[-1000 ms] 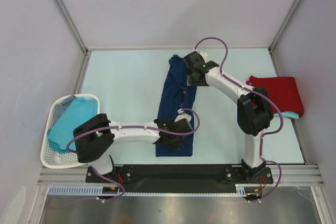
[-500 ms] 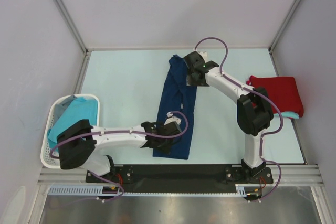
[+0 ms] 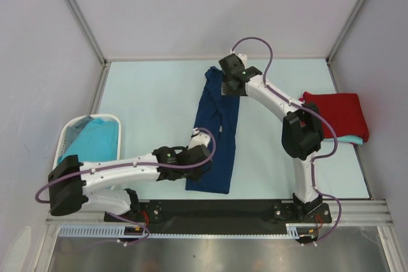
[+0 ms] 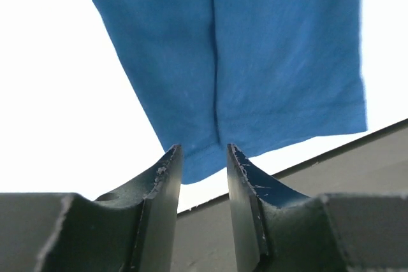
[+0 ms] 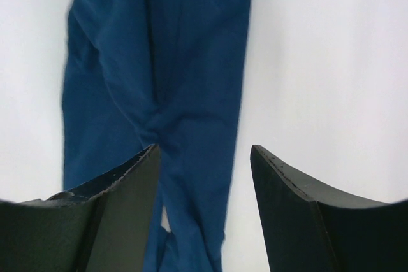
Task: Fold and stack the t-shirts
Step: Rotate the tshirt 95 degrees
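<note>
A navy blue t-shirt lies folded into a long strip down the middle of the table. My left gripper is low at the strip's near left corner; in the left wrist view its jaws stand apart, open, with the cloth's edge just beyond the tips and nothing between them. My right gripper hovers over the strip's far end, open wide above the cloth, holding nothing. A folded red t-shirt rests on a turquoise one at the right.
A white perforated basket stands at the near left with turquoise t-shirts inside. The black base rail runs along the near edge. Grey walls close off the back and both sides.
My left arm has stretched out and its gripper moved slightly leftward, still over the shirt's lower left edge. The right gripper edged slightly up and left at the far end.
</note>
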Robot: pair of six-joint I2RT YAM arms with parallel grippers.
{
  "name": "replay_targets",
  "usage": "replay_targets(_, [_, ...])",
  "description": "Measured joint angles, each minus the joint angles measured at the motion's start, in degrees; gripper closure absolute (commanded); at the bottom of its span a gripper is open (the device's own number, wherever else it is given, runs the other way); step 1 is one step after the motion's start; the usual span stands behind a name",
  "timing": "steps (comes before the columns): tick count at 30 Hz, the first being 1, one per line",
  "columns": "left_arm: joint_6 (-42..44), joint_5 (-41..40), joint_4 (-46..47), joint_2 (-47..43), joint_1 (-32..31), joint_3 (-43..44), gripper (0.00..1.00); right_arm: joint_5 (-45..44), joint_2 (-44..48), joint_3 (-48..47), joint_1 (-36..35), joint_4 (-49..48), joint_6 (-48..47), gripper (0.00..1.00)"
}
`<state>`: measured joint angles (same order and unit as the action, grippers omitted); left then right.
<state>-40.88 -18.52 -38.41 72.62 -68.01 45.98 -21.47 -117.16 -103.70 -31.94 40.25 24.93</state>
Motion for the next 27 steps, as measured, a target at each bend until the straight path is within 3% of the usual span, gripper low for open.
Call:
replay_targets(7, [1.95, -3.82, 0.44, 1.33, 0.59, 8.11, 0.62, 2.75, -10.05, -13.6, 1.88, 1.29, -0.61, 0.55])
replay_targets(12, [3.04, -3.74, 1.03, 3.8, 0.63, 8.26, 0.62, 4.52, -15.47, -15.13, 3.58, 2.14, -0.76, 0.67])
replay_targets(23, [6.34, -2.19, 3.91, 11.13, 0.63, 11.54, 0.63, 7.65, -24.26, -20.94, 4.37, 4.33, -1.03, 0.77])
replay_targets(25, [6.88, -1.73, 4.42, 12.55, 0.63, 12.46, 0.63, 8.0, -24.83, -22.14, 4.44, 4.46, -1.05, 0.82])
replay_targets(27, [7.43, -1.22, 4.98, 13.84, 0.63, 13.18, 0.63, 8.52, -25.38, -22.95, 4.63, 4.48, -1.03, 0.98])
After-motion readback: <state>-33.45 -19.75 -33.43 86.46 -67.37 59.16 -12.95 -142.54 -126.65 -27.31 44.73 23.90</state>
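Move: The patch of the t-shirt I want lies some 6 cm ahead of my open right hand, 1 cm left and 11 cm below. The shirt's bunched far end is about 9 cm beyond that patch and 5 cm left of it; the long right edge is 3 cm to its right. My left hand hovers over the shirt's near part, whose middle is about 4 cm ahead, 5 cm right and 6 cm below; the near hem is 3 cm back and 3 cm right. I reach my right hand forward about 5 cm, then drop it some 10 cm onto the far right part of the shirt, tipping the fingers down 10 degrees and closing them from wide to nearly shut. Meanwhile my left hand lifts clear and forward, then sinks partway while swinging right over the near part, about 7 cm in all sideways, opening unchanged. ##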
